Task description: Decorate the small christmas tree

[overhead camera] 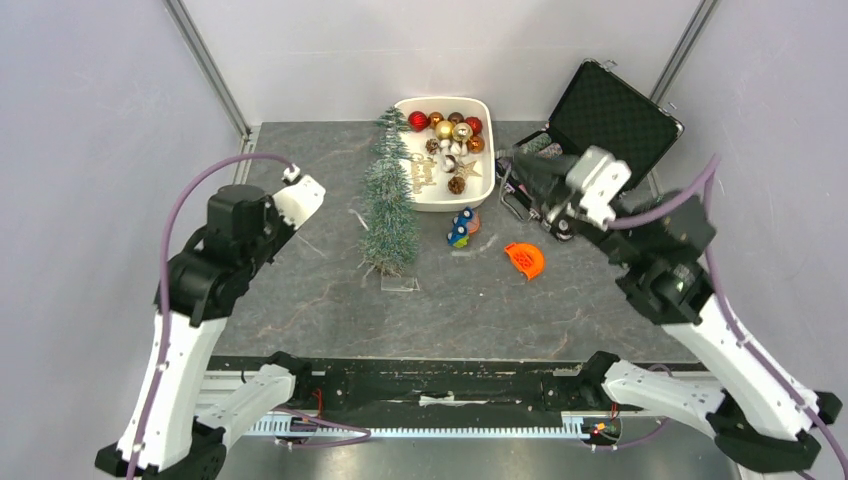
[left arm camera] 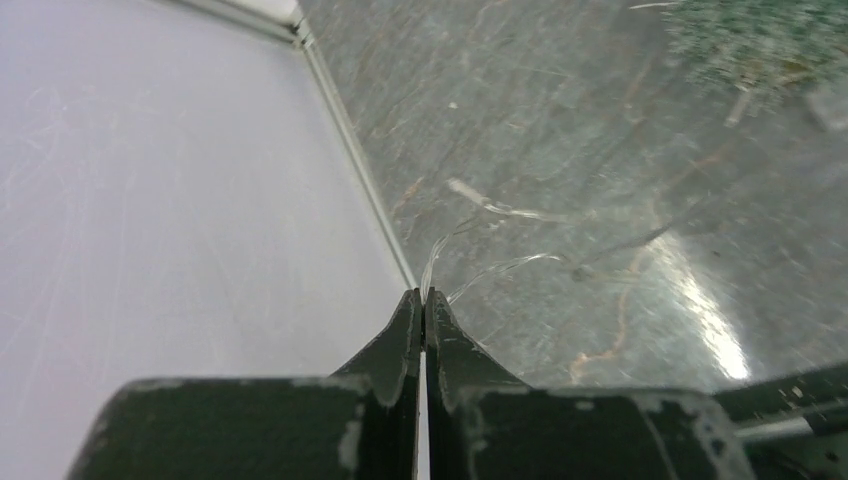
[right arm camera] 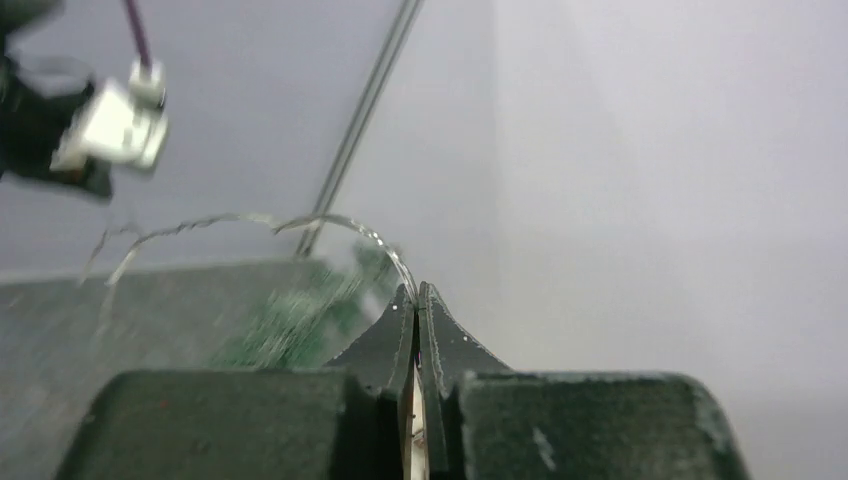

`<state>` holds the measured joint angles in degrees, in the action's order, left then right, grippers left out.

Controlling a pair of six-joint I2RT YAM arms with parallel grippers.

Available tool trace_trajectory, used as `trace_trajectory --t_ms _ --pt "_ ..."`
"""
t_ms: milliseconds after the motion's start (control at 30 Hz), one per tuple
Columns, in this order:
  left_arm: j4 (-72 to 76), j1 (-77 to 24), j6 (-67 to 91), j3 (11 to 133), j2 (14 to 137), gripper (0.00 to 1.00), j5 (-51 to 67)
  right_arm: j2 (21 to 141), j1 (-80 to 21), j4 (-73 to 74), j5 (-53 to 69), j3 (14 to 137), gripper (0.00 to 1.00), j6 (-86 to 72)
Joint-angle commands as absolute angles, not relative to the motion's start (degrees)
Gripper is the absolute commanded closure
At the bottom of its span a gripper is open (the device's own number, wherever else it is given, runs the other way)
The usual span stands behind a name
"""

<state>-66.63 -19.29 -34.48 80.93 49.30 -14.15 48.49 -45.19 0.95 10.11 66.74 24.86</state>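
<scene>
The small christmas tree [overhead camera: 389, 205], frosted green, stands on its clear base [overhead camera: 400, 283] mid-table; it blurs into the right wrist view [right arm camera: 290, 320] and the left wrist view [left arm camera: 760, 40]. A thin clear strand [right arm camera: 300, 222] arcs from my right gripper [right arm camera: 416, 287], which is shut on its end, toward the left arm's wrist camera [right arm camera: 110, 125]. My left gripper [left arm camera: 425, 293] is shut on the strand [left arm camera: 490, 268] too, well above the table's left side. In the top view the right gripper [overhead camera: 507, 165] hovers right of the tray.
A white tray [overhead camera: 483, 190] of red, gold and silver baubles, a star and a pine cone sits behind the tree. Small blue-orange figures [overhead camera: 462, 228] and an orange piece [overhead camera: 525, 260] lie right of the tree. An open black case [overhead camera: 612, 112] stands at back right.
</scene>
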Motion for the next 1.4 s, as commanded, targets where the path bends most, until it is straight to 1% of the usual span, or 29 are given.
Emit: trace_trajectory --t_ms 0,133,267,400,533,733,833,967,1100,1200,1367 --pt "-51.87 -18.76 -34.65 78.69 51.01 0.98 -25.61 62.42 -45.18 2.1 2.64 84.91 1.0 30.81" --pt "-49.71 -18.13 -35.47 79.49 50.82 0.98 -28.44 71.93 -45.18 2.65 -2.6 97.28 1.0 36.18" --pt "-48.08 -17.92 -35.68 80.09 51.44 0.98 -27.36 78.57 -44.65 -4.51 -9.38 104.02 1.0 43.01" --pt "-43.24 -17.84 -36.93 78.48 52.95 0.98 -28.54 87.71 -42.82 -7.36 -9.57 115.31 1.0 44.21" --pt "-35.9 -16.18 -39.25 75.87 54.56 0.98 -31.57 95.24 -41.22 -10.64 -8.77 122.58 1.0 43.42" --pt "-27.61 -12.24 -36.36 80.26 58.87 0.98 -26.53 99.59 -34.56 -21.47 -11.52 122.75 1.0 33.32" --pt "-22.99 -11.87 -34.54 81.3 60.42 0.98 -23.8 101.94 -30.99 -23.54 -11.15 123.77 1.0 28.02" --pt "-20.41 -10.26 -33.02 83.52 64.2 0.98 -22.4 104.69 -28.41 -22.05 -11.45 123.96 1.0 26.53" --pt "-19.42 -5.41 -29.78 85.71 69.66 0.98 -18.02 105.87 -25.88 -20.65 -11.4 120.31 1.0 24.06" --pt "-19.06 -3.3 -28.17 87.52 74.25 0.98 -16.61 107.68 -24.25 -17.74 -11.27 120.39 1.0 22.78" --pt "-15.56 -3.26 -27.83 84.92 76.36 0.98 -12.76 108.64 -22.72 -13.38 -7.78 118.84 1.0 23.38"
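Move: The tree is to be strung with the clear light string already pinched in both grippers. It stands some 12 cm ahead of the left hand and 18 cm to its right, its middle about 14 cm lower. From the right hand it is about 12 cm ahead, 19 cm to the left and 30 cm down. The white tray lies roughly 37 cm ahead and 11 cm left of the right hand, the blue toy about 23 cm ahead and 5 cm left, both some 45 cm below. The light string, kept pinched in both closed grippers, is carried high and forward past the tree on either side. The right hand leads, sweeping about 33 cm forward, first rising, then sinking partway as it turns clockwise. The left goes some 20 cm forward and, on balance, a little higher and left, its fingers tipping up and swinging counter-clockwise. ##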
